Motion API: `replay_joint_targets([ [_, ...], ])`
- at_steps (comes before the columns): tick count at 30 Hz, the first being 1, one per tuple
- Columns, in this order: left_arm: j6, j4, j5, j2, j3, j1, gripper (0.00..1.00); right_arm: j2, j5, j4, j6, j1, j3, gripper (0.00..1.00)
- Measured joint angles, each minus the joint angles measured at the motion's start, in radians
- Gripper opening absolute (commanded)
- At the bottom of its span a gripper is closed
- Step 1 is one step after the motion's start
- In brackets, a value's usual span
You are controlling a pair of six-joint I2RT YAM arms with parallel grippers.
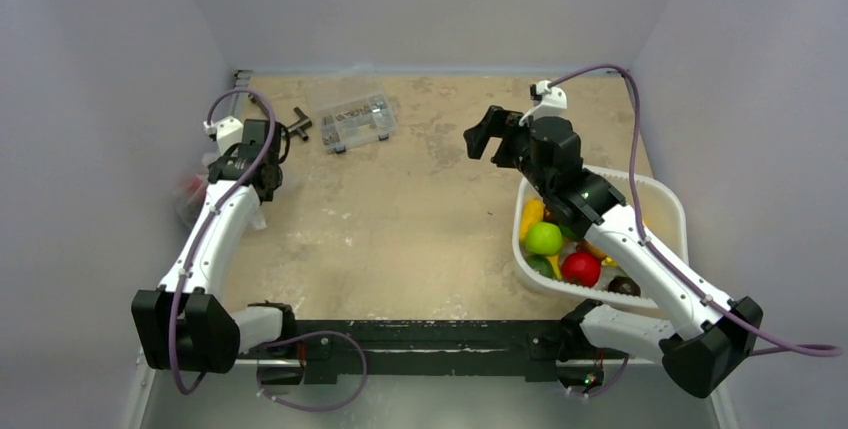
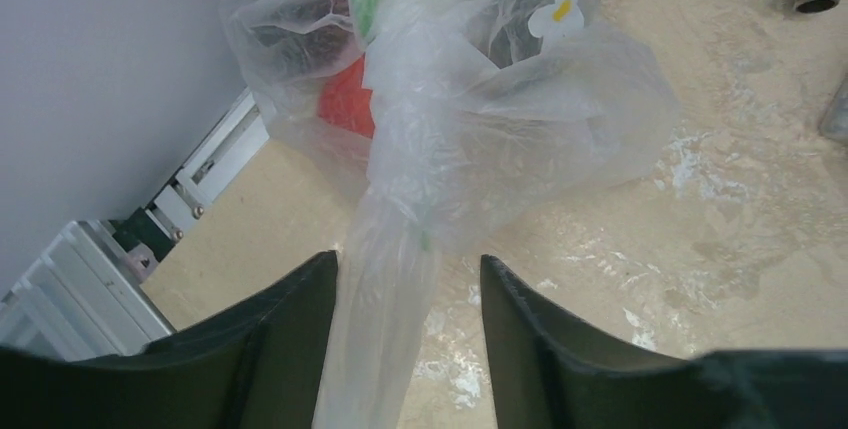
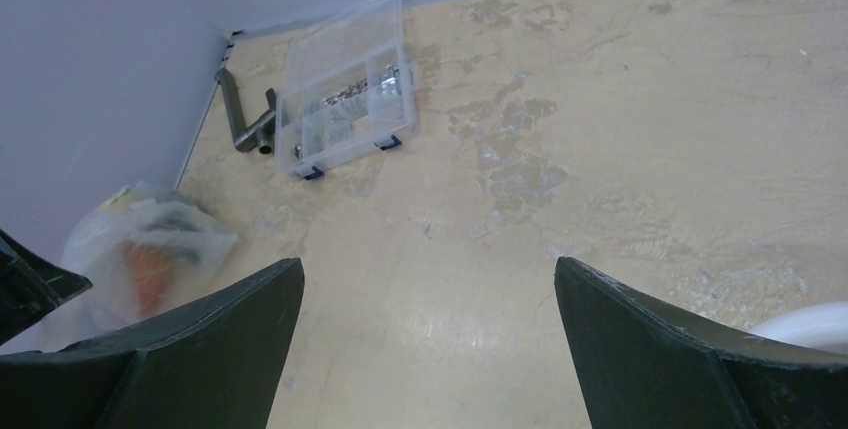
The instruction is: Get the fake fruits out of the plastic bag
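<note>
The plastic bag [image 2: 470,99] lies crumpled at the table's left edge by the wall, seen too in the overhead view [image 1: 192,194] and the right wrist view [image 3: 140,249]. A red fake fruit [image 2: 348,104] shows through its film, with a dark shape beside it. My left gripper [image 2: 408,257] straddles the bag's twisted neck [image 2: 385,299]. Its left finger touches the film; a gap remains at the right finger. My right gripper [image 1: 485,134] hovers open and empty over the table's middle [image 3: 428,264]. A red round fruit [image 1: 581,268] and a dark piece [image 1: 623,286] lie in the white basket [image 1: 668,199].
The white basket at the right also holds a green apple [image 1: 543,238] and yellow pieces, under my right arm. A rigid clear compartment box [image 1: 353,119] and a dark metal pipe fitting [image 1: 299,124] sit at the back left. Walls close in on three sides.
</note>
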Motion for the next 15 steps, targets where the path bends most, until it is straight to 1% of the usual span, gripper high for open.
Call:
replay_joint_targets([
  [7, 0.058, 0.042, 0.100, 0.000, 0.000, 0.003, 0.01, -0.005, 0.000, 0.000, 0.013, 0.001, 0.000, 0.99],
  [8, 0.078, 0.055, 0.128, -0.002, 0.000, 0.003, 0.00, -0.005, 0.000, 0.000, 0.015, 0.001, 0.000, 0.99],
  [11, 0.146, 0.088, 0.239, -0.006, 0.000, 0.003, 0.00, -0.004, 0.000, 0.000, 0.018, 0.005, 0.000, 0.99],
  [15, 0.261, 0.092, 0.468, 0.001, 0.021, -0.004, 0.00, 0.008, -0.002, 0.000, 0.018, 0.014, 0.000, 0.99],
])
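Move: Right between the left hand's half-closed fingers runs the twisted neck of the plastic bag; the middle of the bag itself lies about 6 cm to the left, 3 cm ahead and some 9 cm lower. The metal pipes lie roughly 16 cm ahead and 8 cm to the right of this hand, the parts box 16 cm ahead and 23 cm right, both some 15 cm down. From the right hand the bag is about 56 cm left, 2 cm back and 22 cm below. Closing fully on the twisted neck of the bag, the left fingers pinch the thin plastic and the hand pulls it to the right, about 7 cm, while also going some 3 cm forward at nearly the same height. The swing starts gently and quickens once the fingers are shut, the wrist turning roughly 30 degrees clockwise, with the right side tipping up a little. ##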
